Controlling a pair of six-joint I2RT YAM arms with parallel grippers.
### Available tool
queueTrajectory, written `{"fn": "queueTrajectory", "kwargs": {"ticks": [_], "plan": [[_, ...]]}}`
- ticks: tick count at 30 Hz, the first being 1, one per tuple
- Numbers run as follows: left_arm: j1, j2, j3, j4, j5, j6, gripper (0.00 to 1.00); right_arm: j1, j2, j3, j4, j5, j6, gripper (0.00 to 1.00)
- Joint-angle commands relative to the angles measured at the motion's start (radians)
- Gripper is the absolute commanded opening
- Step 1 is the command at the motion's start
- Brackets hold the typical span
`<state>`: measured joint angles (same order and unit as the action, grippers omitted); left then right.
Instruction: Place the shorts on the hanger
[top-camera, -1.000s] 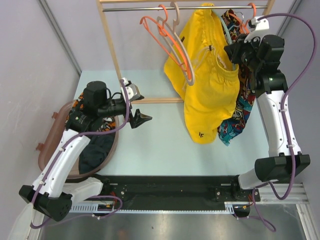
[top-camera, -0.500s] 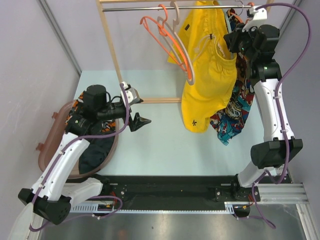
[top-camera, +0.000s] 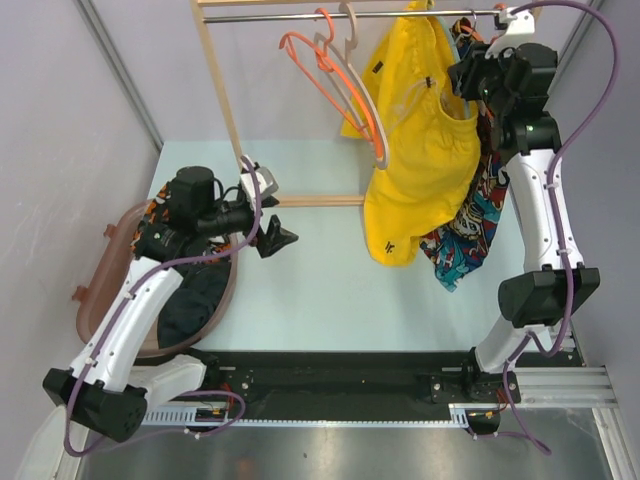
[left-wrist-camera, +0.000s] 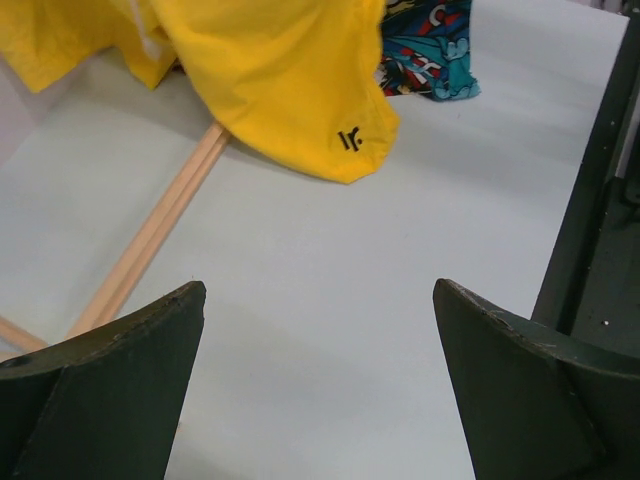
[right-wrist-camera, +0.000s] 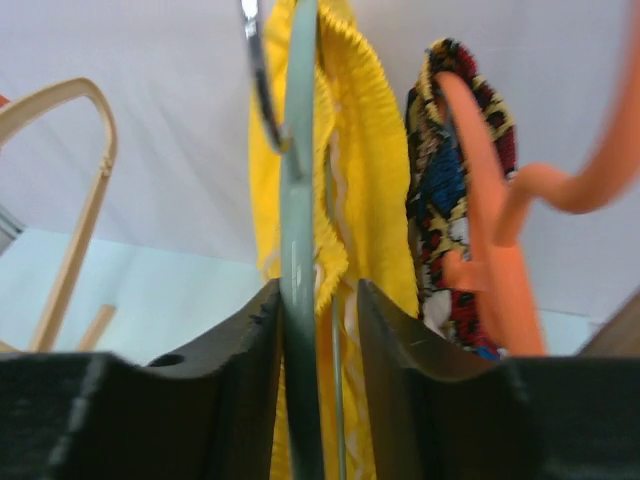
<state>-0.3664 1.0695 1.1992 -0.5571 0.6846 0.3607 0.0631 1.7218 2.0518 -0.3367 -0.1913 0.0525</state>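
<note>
The yellow shorts (top-camera: 415, 140) hang from the rail at the top right, draped over the pale green hanger (right-wrist-camera: 300, 200); its metal hook (right-wrist-camera: 255, 70) rises above. My right gripper (top-camera: 468, 80) is up beside the waistband. In the right wrist view its jaws (right-wrist-camera: 318, 290) stand apart around the hanger's stem, which rests against the left finger with a gap to the right one. My left gripper (top-camera: 283, 238) hovers wide open and holding nothing over the table (left-wrist-camera: 320, 290), facing the shorts' hem (left-wrist-camera: 280, 90) with its dark logo.
A wooden rack (top-camera: 215, 90) carries a metal rail (top-camera: 300, 17) with orange hangers (top-camera: 325, 60) and a beige hanger (top-camera: 365, 100). A comic-print garment (top-camera: 470, 225) hangs behind the shorts on an orange hanger (right-wrist-camera: 490, 200). A brown basket (top-camera: 100, 290) of clothes sits at the left.
My right arm moved the hanger with the shorts across to the rail, and its jaws have since widened off the stem. The left arm barely shifted.
</note>
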Motion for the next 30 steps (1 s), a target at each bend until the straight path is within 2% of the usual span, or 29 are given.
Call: {"fn": "queueTrajectory", "kwargs": {"ticks": [1, 8, 9, 10, 13, 18, 23, 30], "plan": [[0.076, 0.007, 0.026, 0.009, 0.007, -0.130, 1.00, -0.022, -0.065, 0.053, 0.065, -0.008, 0.007, 0.48], [0.211, 0.032, 0.053, 0.016, 0.046, -0.285, 1.00, -0.002, -0.240, -0.070, 0.062, -0.053, -0.017, 0.73], [0.221, 0.040, 0.071, 0.007, 0.035, -0.298, 1.00, 0.001, -0.261, -0.084, 0.058, -0.060, -0.022, 0.77], [0.227, 0.046, 0.085, -0.006, 0.020, -0.322, 1.00, 0.009, -0.302, -0.096, 0.050, -0.074, -0.032, 0.85], [0.250, 0.079, 0.152, -0.078, -0.059, -0.322, 1.00, 0.024, -0.396, -0.159, 0.030, -0.097, -0.048, 0.94], [0.290, 0.095, 0.227, -0.188, -0.117, -0.307, 1.00, 0.035, -0.539, -0.291, -0.018, -0.151, -0.101, 0.99], [0.300, 0.072, 0.226, -0.251, -0.258, -0.278, 1.00, 0.034, -0.665, -0.487, -0.140, -0.246, -0.141, 1.00], [0.302, -0.014, 0.091, -0.257, -0.418, -0.238, 1.00, 0.034, -0.760, -0.671, -0.380, -0.284, -0.236, 1.00]]}}
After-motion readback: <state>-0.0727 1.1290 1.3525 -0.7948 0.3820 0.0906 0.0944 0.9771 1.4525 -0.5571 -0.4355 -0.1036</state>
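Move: My right fingers are still around the green hanger carrying the shorts; the rail is about 5 cm ahead and 10 above them. The orange hanger with the patterned shirt stands about 5 cm to the right and 4 ahead, the bare hangers roughly 24 left and 2 ahead, both about level in height. From my left hand, that stretch of rail is some 31 cm ahead, 42 right and 26 up; the basket is 27 left, level fore and aft, 25 below. I finish opening my right fingers wide, let go of the green hanger and draw that hand about 23 cm back from the rail, rising some 10 cm first, then sinking to slightly below where it began, turning a little counter-clockwise. My empty, open left hand goes 12 cm left towards the basket and 5 forward, swinging counter-clockwise and tipping down. ##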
